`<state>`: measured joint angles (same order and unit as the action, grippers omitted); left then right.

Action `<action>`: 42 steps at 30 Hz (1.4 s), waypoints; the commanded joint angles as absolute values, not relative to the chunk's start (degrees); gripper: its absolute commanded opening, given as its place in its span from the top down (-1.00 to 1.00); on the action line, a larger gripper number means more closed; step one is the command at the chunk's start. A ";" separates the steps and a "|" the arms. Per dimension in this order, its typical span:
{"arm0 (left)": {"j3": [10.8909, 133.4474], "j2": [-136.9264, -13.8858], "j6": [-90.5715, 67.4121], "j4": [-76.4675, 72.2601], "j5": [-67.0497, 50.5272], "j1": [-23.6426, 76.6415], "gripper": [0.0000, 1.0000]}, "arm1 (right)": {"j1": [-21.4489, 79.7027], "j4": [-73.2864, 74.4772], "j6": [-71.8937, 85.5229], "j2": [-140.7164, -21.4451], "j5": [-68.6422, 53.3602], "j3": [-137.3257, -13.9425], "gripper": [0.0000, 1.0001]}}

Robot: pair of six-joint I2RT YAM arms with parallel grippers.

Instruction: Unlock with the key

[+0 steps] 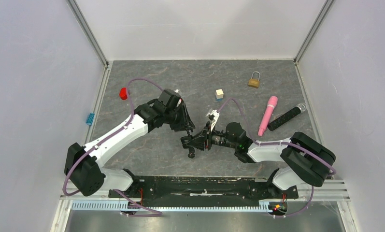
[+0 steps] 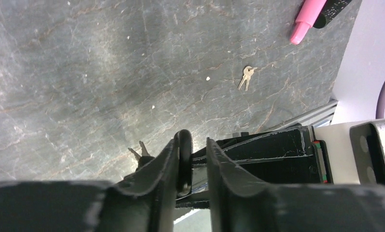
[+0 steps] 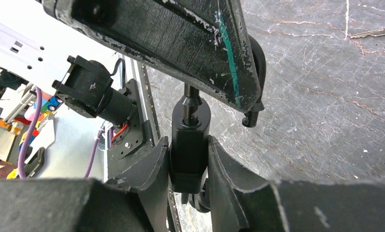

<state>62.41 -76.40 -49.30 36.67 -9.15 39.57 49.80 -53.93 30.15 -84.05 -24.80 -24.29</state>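
My right gripper is shut on the body of a black padlock, gripping it by both flat sides. Its shackle points toward my left gripper. The left jaws stand around the shackle, which rests against one finger with a gap to the other. Both grippers meet at the table's middle front, left gripper over right gripper. A silver key with a black head lies on the table, free of both grippers.
Small brass keys lie loose on the table. At the back right sit a brass padlock, a pink cylinder and a black stick. A small cube, a red object and a blue piece lie further left.
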 commanded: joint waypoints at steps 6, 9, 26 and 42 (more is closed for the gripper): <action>53.94 -66.53 -44.69 16.81 -15.29 39.39 0.71 | 46.25 -81.21 46.53 -88.83 -32.37 -24.19 1.00; 48.85 -62.38 -44.49 8.82 -16.53 39.29 0.87 | 44.77 -92.44 55.39 -93.62 -35.48 -24.40 1.00; 25.78 -57.99 -50.34 -8.90 -3.17 30.17 0.95 | 40.22 -73.88 43.85 -94.08 -28.69 -19.20 -0.67; 33.21 -63.86 -54.87 3.03 13.17 20.78 0.96 | 39.37 -52.82 28.65 -82.82 -20.99 -18.79 -0.80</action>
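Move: The black padlock's body, still held between the right fingertips, lies about 4 cm back of the left hand point and 3 cm below it, with no sideways offset; its shackle reaches up between the left fingers. Its bunch of keys hangs roughly 8 cm back of and 8 cm below the left hand. The loose keys by the orange padlock lie some 11 cm ahead, 5 cm left and 14 cm below the left hand. Left pinches the shackle, right opens and backs off; left carries the padlock about 13 cm left, 8 down. ##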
